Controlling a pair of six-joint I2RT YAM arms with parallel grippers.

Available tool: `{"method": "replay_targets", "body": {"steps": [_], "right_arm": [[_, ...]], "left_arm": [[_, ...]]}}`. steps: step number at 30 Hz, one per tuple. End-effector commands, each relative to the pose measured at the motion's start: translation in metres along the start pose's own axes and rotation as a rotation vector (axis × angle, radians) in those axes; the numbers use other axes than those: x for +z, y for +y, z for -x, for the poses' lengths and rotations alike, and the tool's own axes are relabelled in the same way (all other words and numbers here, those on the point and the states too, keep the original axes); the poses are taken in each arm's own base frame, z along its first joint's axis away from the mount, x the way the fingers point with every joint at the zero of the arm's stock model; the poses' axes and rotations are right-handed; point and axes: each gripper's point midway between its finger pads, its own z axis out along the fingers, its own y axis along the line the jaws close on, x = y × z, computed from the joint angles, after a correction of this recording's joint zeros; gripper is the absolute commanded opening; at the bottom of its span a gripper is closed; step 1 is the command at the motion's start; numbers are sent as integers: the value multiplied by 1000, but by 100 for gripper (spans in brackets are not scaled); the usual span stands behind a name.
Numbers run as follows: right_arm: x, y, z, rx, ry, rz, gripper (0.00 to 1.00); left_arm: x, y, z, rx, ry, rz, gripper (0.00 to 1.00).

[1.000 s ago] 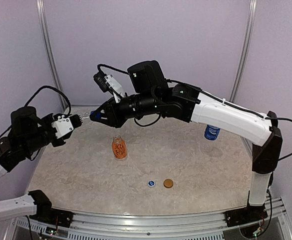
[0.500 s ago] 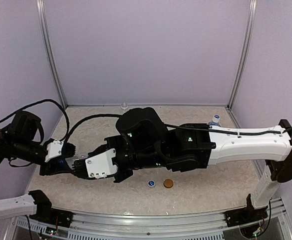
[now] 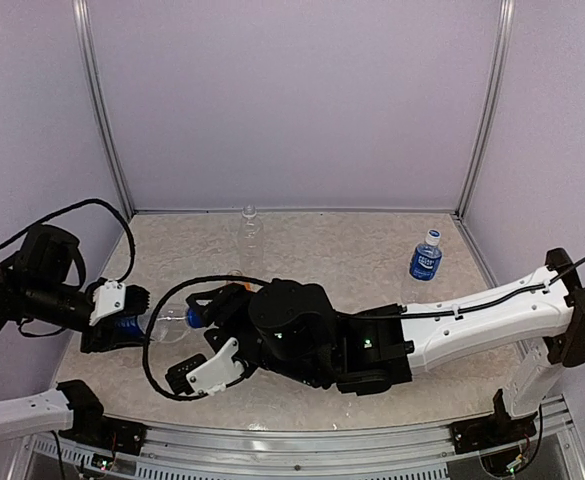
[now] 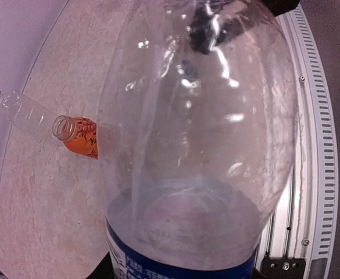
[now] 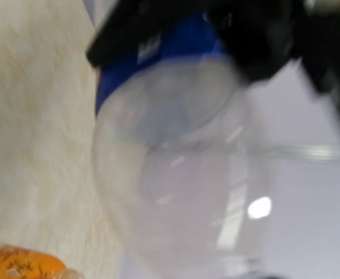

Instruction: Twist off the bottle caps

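Observation:
My left gripper (image 3: 122,328) is shut on the labelled base of the tall dark-blue Pepsi bottle (image 3: 162,326), which lies level and points right. The bottle fills the left wrist view (image 4: 193,145) and the blurred right wrist view (image 5: 170,163). My right gripper (image 3: 204,312) is at the bottle's blue cap (image 3: 194,317) and seems closed on it; its fingers do not show in the right wrist view. The short orange bottle (image 4: 79,138) stands uncapped, mostly hidden behind the right arm in the top view (image 3: 240,289). The clear unlabelled bottle (image 3: 249,222) stands at the back. The bright-blue-label bottle (image 3: 425,258) stands at the back right.
The right arm (image 3: 422,335) stretches low across the near half of the table from right to left. The table's metal front rail (image 4: 309,174) runs close beside the held bottle. The clear bottle also shows in the left wrist view (image 4: 15,107).
Both arms have come down from mid-air to the near left of the table with the Pepsi bottle. The right arm now covers the two loose caps and most of the orange bottle.

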Motion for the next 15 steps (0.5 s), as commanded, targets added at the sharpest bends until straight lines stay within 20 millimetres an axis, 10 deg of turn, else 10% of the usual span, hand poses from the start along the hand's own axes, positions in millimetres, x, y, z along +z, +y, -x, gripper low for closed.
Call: {"method": "replay_targets", "body": {"steps": [1, 11, 15], "right_arm": [[-7, -38, -19, 179, 69, -161, 99], [-46, -95, -18, 988, -295, -28, 99], [-33, -117, -58, 1401, -275, 16, 97]], "left_arm": [[0, 9, 21, 5, -115, 40, 43], [-1, 90, 21, 94, -79, 475, 44], [-16, 123, 30, 148, -87, 673, 43]]}}
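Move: The Pepsi bottle's blue cap sits between my right hand's half-open fingers, about 1 cm to the left of the hand point and level with it. The orange bottle stands about 21 cm ahead, 4 cm to the right and 22 cm below; the clear bottle is some 31 cm ahead, 5 cm right and 17 cm below. From my left hand, which grips the label, the cap is roughly 11 cm right and 6 cm higher, neither ahead nor back. I finish spreading my right fingers wide and come free of the blue cap, first easing slightly forward, then rising about 10 cm and drifting right, while the wrist rolls back some 50 degrees. My left hand keeps its grip on the Pepsi bottle and carries it forward about 7 cm and slightly up, tilting the fingers up towards level. ##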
